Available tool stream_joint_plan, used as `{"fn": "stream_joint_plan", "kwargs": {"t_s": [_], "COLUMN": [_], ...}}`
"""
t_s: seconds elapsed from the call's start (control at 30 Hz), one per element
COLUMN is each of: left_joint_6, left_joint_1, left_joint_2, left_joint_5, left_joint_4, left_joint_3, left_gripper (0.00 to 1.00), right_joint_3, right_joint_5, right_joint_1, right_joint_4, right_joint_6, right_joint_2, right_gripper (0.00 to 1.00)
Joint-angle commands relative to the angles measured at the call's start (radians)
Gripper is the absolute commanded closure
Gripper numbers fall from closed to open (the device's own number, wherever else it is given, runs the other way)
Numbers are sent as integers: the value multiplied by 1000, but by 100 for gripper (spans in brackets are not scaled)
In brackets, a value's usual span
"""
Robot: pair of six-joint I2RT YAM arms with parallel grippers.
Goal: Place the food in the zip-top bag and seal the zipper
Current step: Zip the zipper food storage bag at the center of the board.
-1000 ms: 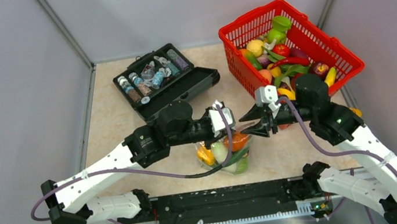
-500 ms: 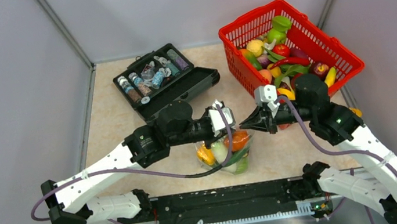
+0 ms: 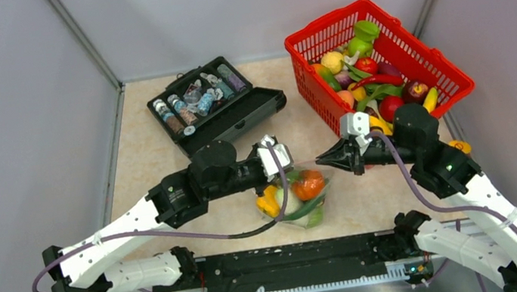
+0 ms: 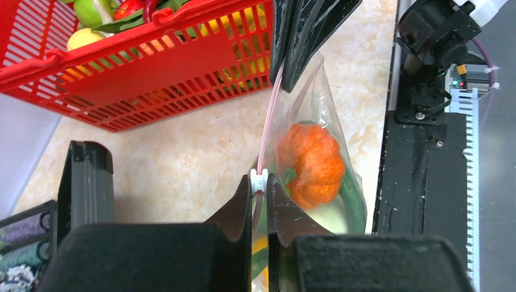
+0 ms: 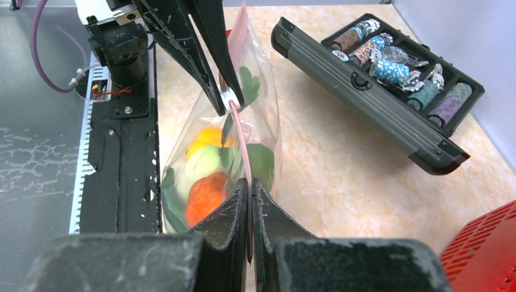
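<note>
The zip-top bag point(image 3: 300, 200) stands between my arms, holding food: an orange tomato point(image 3: 309, 183), a yellow pepper point(image 3: 269, 202) and leafy greens. In the left wrist view my left gripper point(image 4: 260, 182) is shut on the white slider of the pink zipper point(image 4: 269, 121), with the tomato point(image 4: 309, 163) just behind it. My right gripper point(image 5: 250, 182) is shut on the zipper point(image 5: 239, 131) at the bag's point(image 5: 207, 152) other end. Seen from above, the left gripper point(image 3: 289, 170) and right gripper point(image 3: 321, 158) face each other across the bag's top edge.
A red mesh basket point(image 3: 316, 35) with more toy food point(image 3: 372, 80) stands at the back right, close behind my right arm. An open black case point(image 3: 236, 118) of poker chips lies at the back centre. The black base rail point(image 3: 294, 259) runs along the near edge.
My right gripper has shut on the bag's zipper edge. My left gripper has drawn back to the left with the slider, and the zipper strip is now stretched between the two grippers.
</note>
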State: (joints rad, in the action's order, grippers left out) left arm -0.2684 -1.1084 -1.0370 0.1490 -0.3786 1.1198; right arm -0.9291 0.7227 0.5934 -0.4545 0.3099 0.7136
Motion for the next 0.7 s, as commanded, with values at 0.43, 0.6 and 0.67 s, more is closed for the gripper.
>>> {"fn": "stream_joint_plan", "kwargs": {"t_s": [0.43, 0.6, 0.67], "left_joint_6": [-23, -22, -17], "left_joint_1": [3, 3, 3], "left_joint_2": [65, 64, 69], "left_joint_5": [-23, -21, -14], "left_joint_4": [26, 24, 28], "left_joint_3": [-26, -17, -17], "left_gripper": [100, 100, 100], "right_joint_3": [-38, -131, -141], "right_joint_5": [6, 64, 58], "right_joint_1": [2, 2, 2], "right_joint_4": [109, -39, -37], "right_joint_6": [-109, -61, -56], "right_joint_2": [12, 81, 97], "right_gripper": [56, 26, 25]}}
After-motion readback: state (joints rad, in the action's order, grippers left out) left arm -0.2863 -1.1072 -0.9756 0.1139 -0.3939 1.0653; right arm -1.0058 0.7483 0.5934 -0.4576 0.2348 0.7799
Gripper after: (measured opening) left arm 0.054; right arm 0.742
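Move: The zip slider sits between the left fingers, and the zipper's left end lies some 9 cm to that hand's left and about 2 cm back, slightly lower. From the left hand, the orange pumpkin inside the bag is roughly 4 cm back, 3 cm right and 9 cm down; the yellow pepper about 7 cm back, 6 cm left, 11 cm down. From the right hand, shut on the zipper strip, the slider lies about 6 cm left and 2 cm back, level with it. The left fingers keep their pinch on the slider and draw it left, towards the zipper's left end, about 2.5 cm, then ease back right by under 1 cm while sinking about 1 cm. The right fingers hold the strip nearly still against that pull, then open wide and let go, rising 1.5 cm or so. ##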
